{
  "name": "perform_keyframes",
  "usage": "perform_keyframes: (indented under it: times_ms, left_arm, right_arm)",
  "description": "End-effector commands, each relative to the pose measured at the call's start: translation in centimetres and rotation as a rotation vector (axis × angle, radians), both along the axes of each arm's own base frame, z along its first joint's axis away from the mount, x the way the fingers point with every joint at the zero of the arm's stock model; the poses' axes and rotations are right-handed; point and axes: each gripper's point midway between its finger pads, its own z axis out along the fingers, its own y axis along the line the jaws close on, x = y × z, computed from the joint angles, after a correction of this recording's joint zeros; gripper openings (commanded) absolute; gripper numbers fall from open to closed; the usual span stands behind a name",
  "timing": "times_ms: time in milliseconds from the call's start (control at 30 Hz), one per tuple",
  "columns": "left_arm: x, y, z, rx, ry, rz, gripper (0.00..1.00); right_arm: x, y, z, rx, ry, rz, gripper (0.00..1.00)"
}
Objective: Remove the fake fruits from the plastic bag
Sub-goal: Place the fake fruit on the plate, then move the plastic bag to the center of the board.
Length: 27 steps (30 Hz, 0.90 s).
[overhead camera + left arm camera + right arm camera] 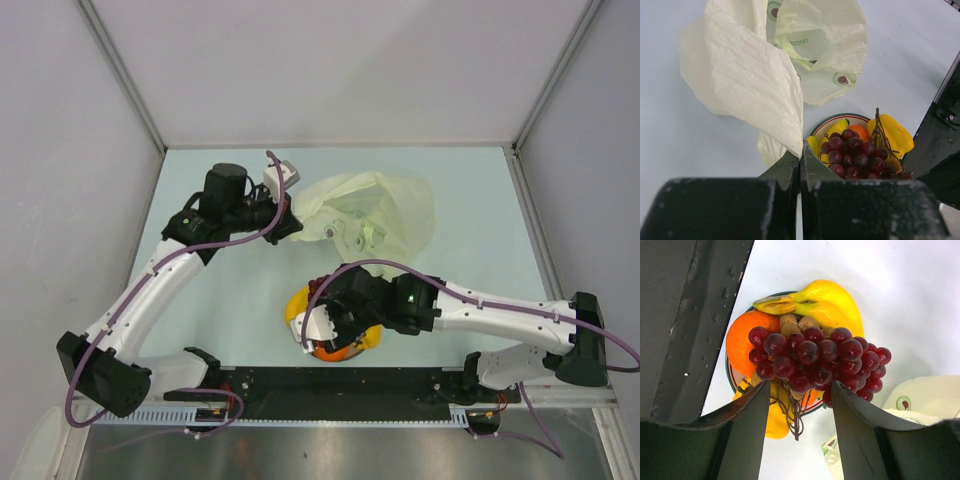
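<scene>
The plastic bag (380,210) lies crumpled at the middle back of the table, pale yellowish and printed. My left gripper (290,222) is shut on its left edge, and in the left wrist view the film (765,75) rises from the pinched jaws (801,151). The fake fruits are heaped on a round plate (730,377): dark red grapes (820,360), a yellow banana bunch (825,302), an orange (742,340) and a yellow fruit (772,422). My right gripper (801,390) hangs open just above the heap (335,350). The grape stem (801,415) lies between its fingers, untouched.
The plate stands near the table's front edge, close to the black base rail (340,385). The right arm's dark body (940,140) is beside the plate in the left wrist view. Grey walls enclose the table on three sides.
</scene>
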Motion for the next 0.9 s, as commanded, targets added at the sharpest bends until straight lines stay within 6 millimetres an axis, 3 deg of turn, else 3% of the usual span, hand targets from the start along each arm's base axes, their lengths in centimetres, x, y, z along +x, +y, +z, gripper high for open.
perform_keyframes:
  times_ms: [0,167,267,500,700,733,800,833,867]
  left_arm:
    - [0.4,-0.3,1.2,-0.035,-0.025,-0.005,0.00]
    - [0.6,-0.3,1.3,-0.032,-0.027,-0.002,0.00]
    - [0.9,-0.2,1.4,-0.021,-0.036,0.004,0.00]
    - [2.3,-0.6,2.9,-0.024,-0.065,0.018,0.00]
    - [3.2,-0.8,6.3,-0.053,-0.137,0.024,0.00]
    - [3.2,-0.9,7.4,-0.065,-0.161,0.022,0.00]
    - [3.3,-1.1,8.2,-0.067,-0.173,0.007,0.00]
    - [3.3,-1.1,9.2,-0.070,-0.199,-0.001,0.00]
    - [3.4,-1.0,9.3,-0.056,-0.215,-0.007,0.00]
  right_arm:
    - [0.1,-0.1,1.0,0.028,-0.009,-0.024,0.57]
    - [0.6,0.3,1.8,0.062,-0.038,-0.034,0.57]
    - [1.4,0.3,3.4,0.100,-0.072,-0.061,0.57]
    - [5.8,-0.6,7.6,0.225,-0.046,-0.262,0.58]
    - [14.7,-3.7,8.7,0.366,0.035,-0.642,0.59]
    - [17.0,-4.9,7.5,0.352,0.057,-0.733,0.59]
    - [19.6,-5.7,6.3,0.349,0.064,-0.812,0.59]
    - [22.0,-7.5,5.8,0.353,0.058,-0.892,0.58]
    - [23.5,-7.7,4.1,0.336,0.086,-0.932,0.58]
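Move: The bag's middle lies about 22 cm ahead of the open right hand, 10 cm to its right and 10 cm lower; the grapes, already released, are just below that hand, some 3 cm left and 7 cm down. The plate is 2 cm back and about 14 cm beneath it. The left hand still pinches the bag's near-left corner; the bag's middle is 17 cm to its right, 2 cm ahead, 18 cm lower. Open right hand sweeps 18 cm forward towards the bag, swinging clockwise; left lifts its bag corner 5 cm. ##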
